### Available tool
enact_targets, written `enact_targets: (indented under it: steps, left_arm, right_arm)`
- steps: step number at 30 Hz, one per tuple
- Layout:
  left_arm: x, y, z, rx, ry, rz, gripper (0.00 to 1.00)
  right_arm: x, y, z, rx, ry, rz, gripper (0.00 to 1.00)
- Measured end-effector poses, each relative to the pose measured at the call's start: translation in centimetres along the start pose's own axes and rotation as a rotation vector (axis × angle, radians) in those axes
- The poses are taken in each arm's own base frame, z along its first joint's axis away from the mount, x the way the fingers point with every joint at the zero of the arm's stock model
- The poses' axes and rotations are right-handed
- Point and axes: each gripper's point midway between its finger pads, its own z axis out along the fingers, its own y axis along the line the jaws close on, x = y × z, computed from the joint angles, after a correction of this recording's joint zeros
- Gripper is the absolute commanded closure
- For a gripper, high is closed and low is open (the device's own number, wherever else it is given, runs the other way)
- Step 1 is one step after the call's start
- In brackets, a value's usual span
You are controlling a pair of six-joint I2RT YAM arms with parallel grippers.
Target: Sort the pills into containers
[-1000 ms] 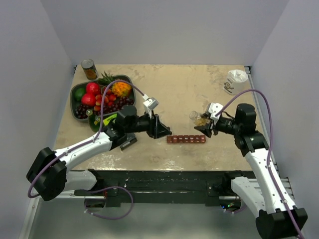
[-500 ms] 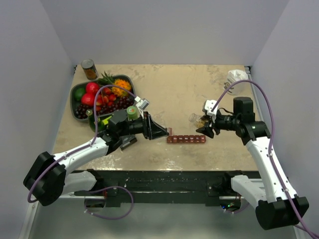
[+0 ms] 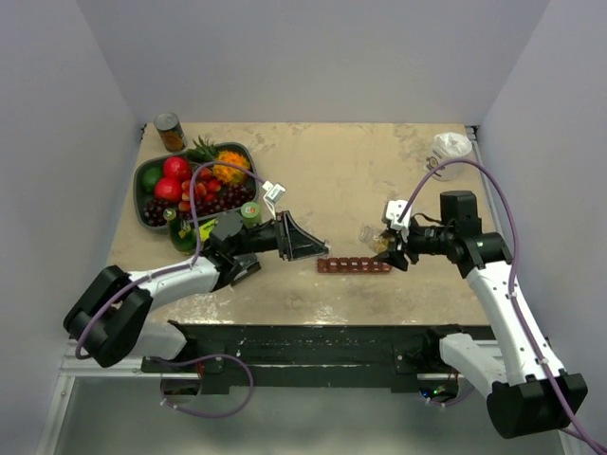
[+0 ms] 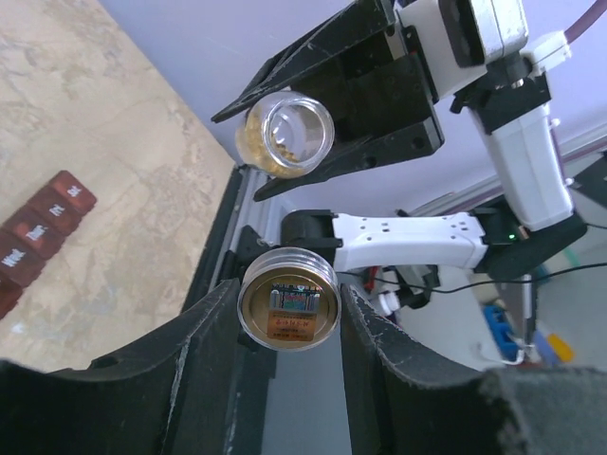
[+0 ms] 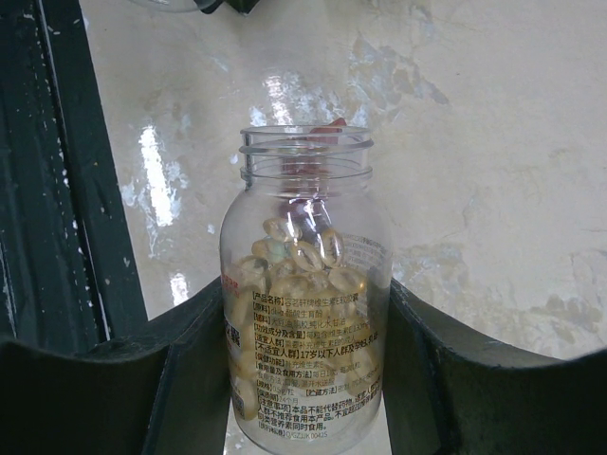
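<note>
The containers [image 3: 353, 265], a dark red strip of joined lidded compartments, lie on the table between the two arms; the strip's end also shows in the left wrist view [image 4: 43, 227]. My right gripper [image 3: 391, 248] [image 5: 303, 294] is shut on an open clear bottle [image 3: 373, 235] [image 5: 305, 284] [image 4: 285, 133], tilted with its mouth over the strip's right end. Golden pills [image 5: 303, 256] fill the bottle's lower part. My left gripper [image 3: 311, 249] [image 4: 287, 296] hovers by the strip's left end, shut on the bottle's round clear cap [image 4: 289, 313].
A grey fruit bowl [image 3: 137, 185] full of fruit stands at the back left, with a small can [image 3: 170, 132] behind it. A crumpled white object [image 3: 450, 147] lies at the back right corner. The black rail [image 3: 313, 341] runs along the table's near edge.
The left gripper has turned and risen a little by the strip's left end with the cap. The right gripper has brought the bottle down and closer to the strip's right end.
</note>
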Motion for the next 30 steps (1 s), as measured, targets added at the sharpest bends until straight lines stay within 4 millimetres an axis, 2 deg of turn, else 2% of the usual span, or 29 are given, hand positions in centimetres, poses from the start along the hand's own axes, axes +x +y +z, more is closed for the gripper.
enact_targets:
  steps: [7, 12, 17, 24, 30]
  left_arm:
    - [0.4, 1.3, 1.3, 0.055, 0.007, -0.127, 0.86]
    - [0.8, 1.6, 3.2, 0.091, 0.037, -0.184, 0.87]
    - [0.5, 1.1, 4.6, 0.132, 0.045, -0.187, 0.87]
    - [0.0, 1.3, 5.5, 0.131, 0.036, -0.198, 0.87]
    - [-0.3, 1.5, 6.5, 0.106, 0.033, -0.181, 0.87]
  right_arm:
    - [0.3, 0.4, 0.4, -0.027, 0.011, -0.006, 1.0]
    - [0.2, 0.8, 0.9, -0.055, 0.013, -0.005, 1.0]
    - [0.2, 1.4, 1.3, -0.083, 0.018, -0.012, 1.0]
    - [0.1, 1.8, 1.6, -0.099, 0.023, -0.017, 1.0]
    - [0.9, 1.7, 1.8, -0.089, 0.065, 0.0, 1.0]
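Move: The open mouth of the pill jar in the right gripper lies about 10 cm to the right of the left gripper, 3 cm ahead and a touch higher. The red-brown pill box is on the table, roughly 9 cm to the left gripper's right, 2 cm ahead and 10 cm below. From the right gripper, the clear lid held by the left one is some 12 cm to the left, 1 cm back and 4 cm lower. Bring the left gripper, still pinching the lid, about 6 cm to the right and some 2 cm forward, dipping briefly on the way, to the jar's mouth; turn the wrist roughly 10 degrees meanwhile. Keep the right grip on the jar and ease it about 2 cm down and 1.5 cm left to meet the lid, drawing it back slightly. ##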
